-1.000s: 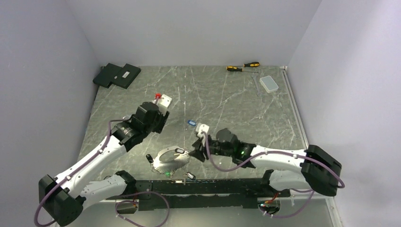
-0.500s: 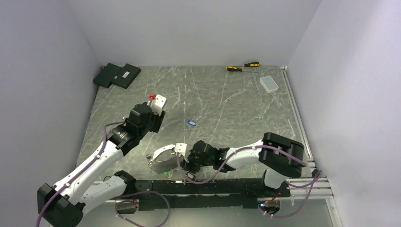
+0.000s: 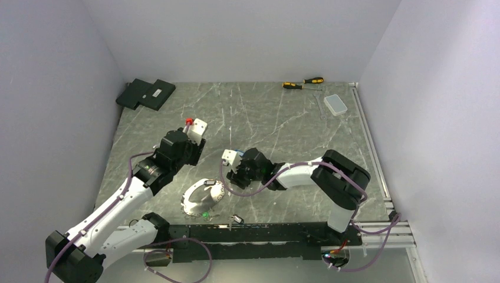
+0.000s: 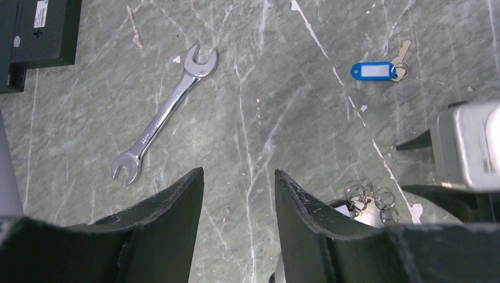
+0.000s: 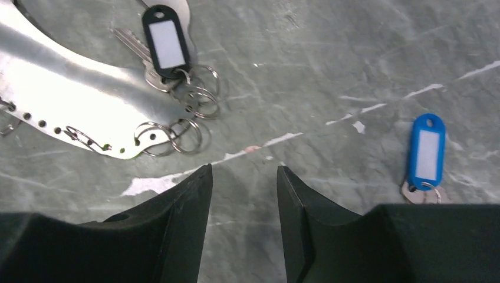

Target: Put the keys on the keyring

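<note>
The blue key (image 5: 426, 150) lies flat on the marble, just behind my right gripper (image 5: 243, 167), which hovers open over bare table. The keyring (image 5: 59, 112) is a curved silvery plate with holes and several split rings (image 5: 177, 132); a black-tagged key (image 5: 167, 42) rests on it. From above, the keyring (image 3: 203, 197) sits near the front edge and the green key (image 3: 204, 216) just in front of it. My right gripper (image 3: 234, 168) is behind the keyring. My left gripper (image 4: 237, 172) is open and empty, left of the blue key (image 4: 372, 71).
A silver wrench (image 4: 162, 115) lies ahead of the left gripper, with black boxes (image 3: 145, 93) at the back left. Yellow-and-black screwdrivers (image 3: 303, 83) and a clear box (image 3: 336, 104) sit at the back right. A metal rail (image 3: 265, 227) runs along the front edge.
My right gripper dipped to the keyring near the front edge, then pulled back toward the blue key. The keyring shifted. The left arm drew back slightly.
</note>
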You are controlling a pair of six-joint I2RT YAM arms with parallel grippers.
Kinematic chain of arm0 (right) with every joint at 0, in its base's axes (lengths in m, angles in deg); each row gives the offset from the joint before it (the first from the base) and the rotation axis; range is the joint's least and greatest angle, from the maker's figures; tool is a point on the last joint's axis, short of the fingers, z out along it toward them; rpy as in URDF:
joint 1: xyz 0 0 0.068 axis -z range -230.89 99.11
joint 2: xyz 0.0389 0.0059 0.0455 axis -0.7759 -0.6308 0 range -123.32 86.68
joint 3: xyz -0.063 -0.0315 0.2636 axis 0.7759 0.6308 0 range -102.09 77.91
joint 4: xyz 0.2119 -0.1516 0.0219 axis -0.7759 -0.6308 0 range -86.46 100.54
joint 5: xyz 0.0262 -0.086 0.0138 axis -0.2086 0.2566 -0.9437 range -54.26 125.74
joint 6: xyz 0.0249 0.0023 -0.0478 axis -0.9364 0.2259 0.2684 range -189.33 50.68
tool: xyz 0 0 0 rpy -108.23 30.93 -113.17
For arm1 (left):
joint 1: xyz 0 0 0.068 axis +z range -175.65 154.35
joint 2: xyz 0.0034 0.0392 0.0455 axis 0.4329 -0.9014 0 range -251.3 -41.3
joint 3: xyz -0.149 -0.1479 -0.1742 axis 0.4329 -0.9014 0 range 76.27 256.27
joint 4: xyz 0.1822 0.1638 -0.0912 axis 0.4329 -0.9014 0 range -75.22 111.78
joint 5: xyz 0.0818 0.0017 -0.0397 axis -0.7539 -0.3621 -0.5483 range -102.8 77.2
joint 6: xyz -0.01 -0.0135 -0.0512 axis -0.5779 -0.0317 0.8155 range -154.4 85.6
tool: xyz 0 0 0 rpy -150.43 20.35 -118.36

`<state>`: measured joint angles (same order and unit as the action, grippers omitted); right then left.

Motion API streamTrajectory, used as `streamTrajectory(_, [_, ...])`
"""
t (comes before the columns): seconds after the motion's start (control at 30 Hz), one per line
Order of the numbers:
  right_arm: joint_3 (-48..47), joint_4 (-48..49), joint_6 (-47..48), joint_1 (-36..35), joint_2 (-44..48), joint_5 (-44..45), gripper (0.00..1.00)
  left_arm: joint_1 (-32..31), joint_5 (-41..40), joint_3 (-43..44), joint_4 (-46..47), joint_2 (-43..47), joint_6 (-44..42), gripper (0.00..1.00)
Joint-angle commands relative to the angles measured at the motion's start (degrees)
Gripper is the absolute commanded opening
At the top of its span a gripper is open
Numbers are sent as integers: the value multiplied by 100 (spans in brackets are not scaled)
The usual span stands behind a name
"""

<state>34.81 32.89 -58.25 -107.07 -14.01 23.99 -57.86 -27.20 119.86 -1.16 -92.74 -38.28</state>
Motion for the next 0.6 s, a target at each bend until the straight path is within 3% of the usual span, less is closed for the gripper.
streamTrajectory(0.0, [-248,-623,540,134,316,-656,49,41,44,-6,221,73,-135,53])
streamTrajectory(0.13, [200,-659,593,134,835,-1338,49,84,100,-18,252,51,-211,53])
streamTrajectory(0.27, [713,-48,582,108,1210,-2044,49,180,371,8,284,7,-265,53])
streamTrajectory(0.57, [402,462,1027,15,580,-2764,49,327,1056,-127,388,406,-621,55])
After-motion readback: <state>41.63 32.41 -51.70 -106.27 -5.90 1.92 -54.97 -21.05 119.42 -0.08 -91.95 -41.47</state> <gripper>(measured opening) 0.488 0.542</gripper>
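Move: The right hand, empty, hangs about 2 cm above the table. The silver key with the black tag by the near table edge lies some 14 cm back and 2 cm to its right. The blue-tagged key is 9 cm ahead, 3 cm right; the black-tagged key on the metal plate 1 cm back, 8 cm left; the green tag 12 cm back, 8 cm left. From the left hand, the edge key is roughly 18 cm back, 14 right and 19 below. Back towards the near table edge the right hand swings, about 7 cm after a brief creep forward, away from the blue-tagged key and towards the black-tagged key at the edge. It rises nearly 3 cm, barely starting to sink again by the end, while the wrist turns some 20 degrees counter-clockwise; the fingers stay half open and empty. ##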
